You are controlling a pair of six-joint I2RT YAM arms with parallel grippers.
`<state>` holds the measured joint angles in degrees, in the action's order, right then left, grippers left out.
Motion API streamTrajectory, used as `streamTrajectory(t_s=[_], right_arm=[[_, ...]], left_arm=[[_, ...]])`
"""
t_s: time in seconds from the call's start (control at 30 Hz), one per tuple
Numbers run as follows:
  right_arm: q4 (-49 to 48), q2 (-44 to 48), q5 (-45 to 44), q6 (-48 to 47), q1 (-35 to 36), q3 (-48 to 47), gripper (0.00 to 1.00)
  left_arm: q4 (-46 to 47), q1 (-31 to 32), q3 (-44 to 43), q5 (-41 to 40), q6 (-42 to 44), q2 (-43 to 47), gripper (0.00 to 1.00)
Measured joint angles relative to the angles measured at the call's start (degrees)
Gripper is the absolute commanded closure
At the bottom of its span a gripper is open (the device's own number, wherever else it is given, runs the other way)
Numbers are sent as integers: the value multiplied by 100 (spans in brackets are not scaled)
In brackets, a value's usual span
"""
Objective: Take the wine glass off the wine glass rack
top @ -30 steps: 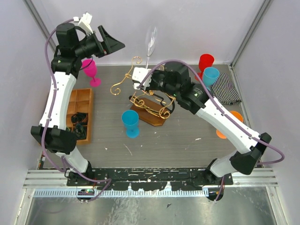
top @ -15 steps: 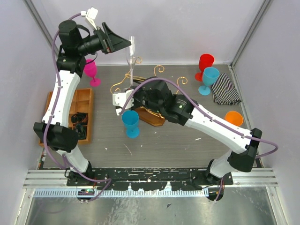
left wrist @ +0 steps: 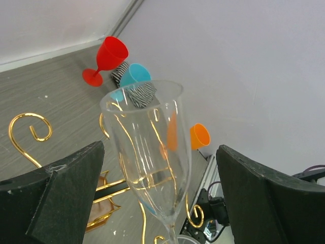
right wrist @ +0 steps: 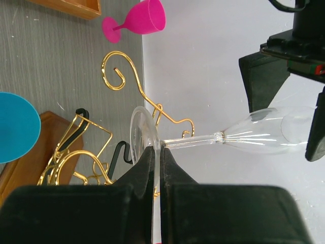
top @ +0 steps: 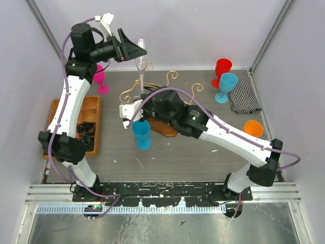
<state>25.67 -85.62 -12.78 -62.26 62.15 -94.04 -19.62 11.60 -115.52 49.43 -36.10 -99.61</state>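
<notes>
The wine glass [top: 141, 60], a clear flute, is held by its foot. My right gripper [right wrist: 156, 150] is shut on the edge of the foot disc [right wrist: 139, 133], and the stem [right wrist: 193, 138] runs out to the right. My left gripper [left wrist: 160, 152] is open with one finger on each side of the bowl [left wrist: 147, 147], not touching it. From above, the left gripper [top: 137, 51] is at the back wall, over the wine glass rack [top: 172, 76]. The rack's gold scrolls [right wrist: 114, 76] and brown base [top: 165, 128] lie below the glass. Whether the foot touches a wire I cannot tell.
A blue goblet [top: 141, 133] stands just in front of the rack and a pink one [top: 99, 77] at the back left. A wooden compartment tray [top: 91, 109] is at the left. A red goblet [top: 222, 68], a light blue goblet [top: 227, 84], a striped cloth [top: 245, 96] and an orange cup [top: 254, 128] are at the right.
My right arm has swung left with the glass, bringing it toward the left gripper. The left gripper has opened wider and moved right until its fingers straddle the bowl.
</notes>
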Motion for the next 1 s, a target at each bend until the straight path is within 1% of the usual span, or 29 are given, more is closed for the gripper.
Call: streamTrajectory(t_s=[0.33, 0.43, 0.47, 0.5, 0.63, 0.67, 0.93, 0.97, 1.0], right_arm=[[4, -68, -114, -66, 184, 0, 99], [9, -68, -116, -66, 195, 0, 99], [11, -68, -118, -66, 195, 0, 99], [9, -68, -120, -66, 195, 0, 99], [13, -68, -129, -63, 192, 2, 99], [13, -68, -129, -61, 192, 2, 99], [24, -68, -125, -15, 192, 9, 99], [24, -68, -122, 4, 192, 9, 97], [24, -68, -114, 28, 192, 9, 88]], left_arm=[[-417, 13, -76, -363, 286, -46, 1], [-470, 13, -136, -428, 321, -52, 11], [-479, 13, -149, -452, 332, -52, 12], [-487, 13, -162, -476, 352, -55, 16], [-520, 13, -173, -542, 404, -68, 36], [-520, 13, -173, -540, 413, -70, 38], [-566, 24, -173, -544, 413, -72, 46], [-577, 24, -173, -551, 413, -72, 47], [-608, 24, -177, -570, 415, -72, 47]])
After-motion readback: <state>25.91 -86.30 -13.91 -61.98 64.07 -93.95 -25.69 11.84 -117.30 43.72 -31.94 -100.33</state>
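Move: The clear wine glass, foot already pinched by the right hand, leans forward: its middle is about 7 cm ahead of that hand and 7 above. Its bowl is already between the open left fingers, the glass's middle some 5 cm back, 1 right and 3 below that hand. From the right hand, the rack is about 9 cm ahead, 7 right and 23 below; the blue cup is 2 back, 4 left and 31 below. The clear glass's bowl is taken by the left hand, which sinks about 1.5 cm while easing forward, turns roughly 5 degrees counter-clockwise, then closes its wide-open fingers about a third until they grip the bowl from both sides. The right hand first brings the glass back and left by about 1 cm, then stays, keeping its pinch on the foot. ##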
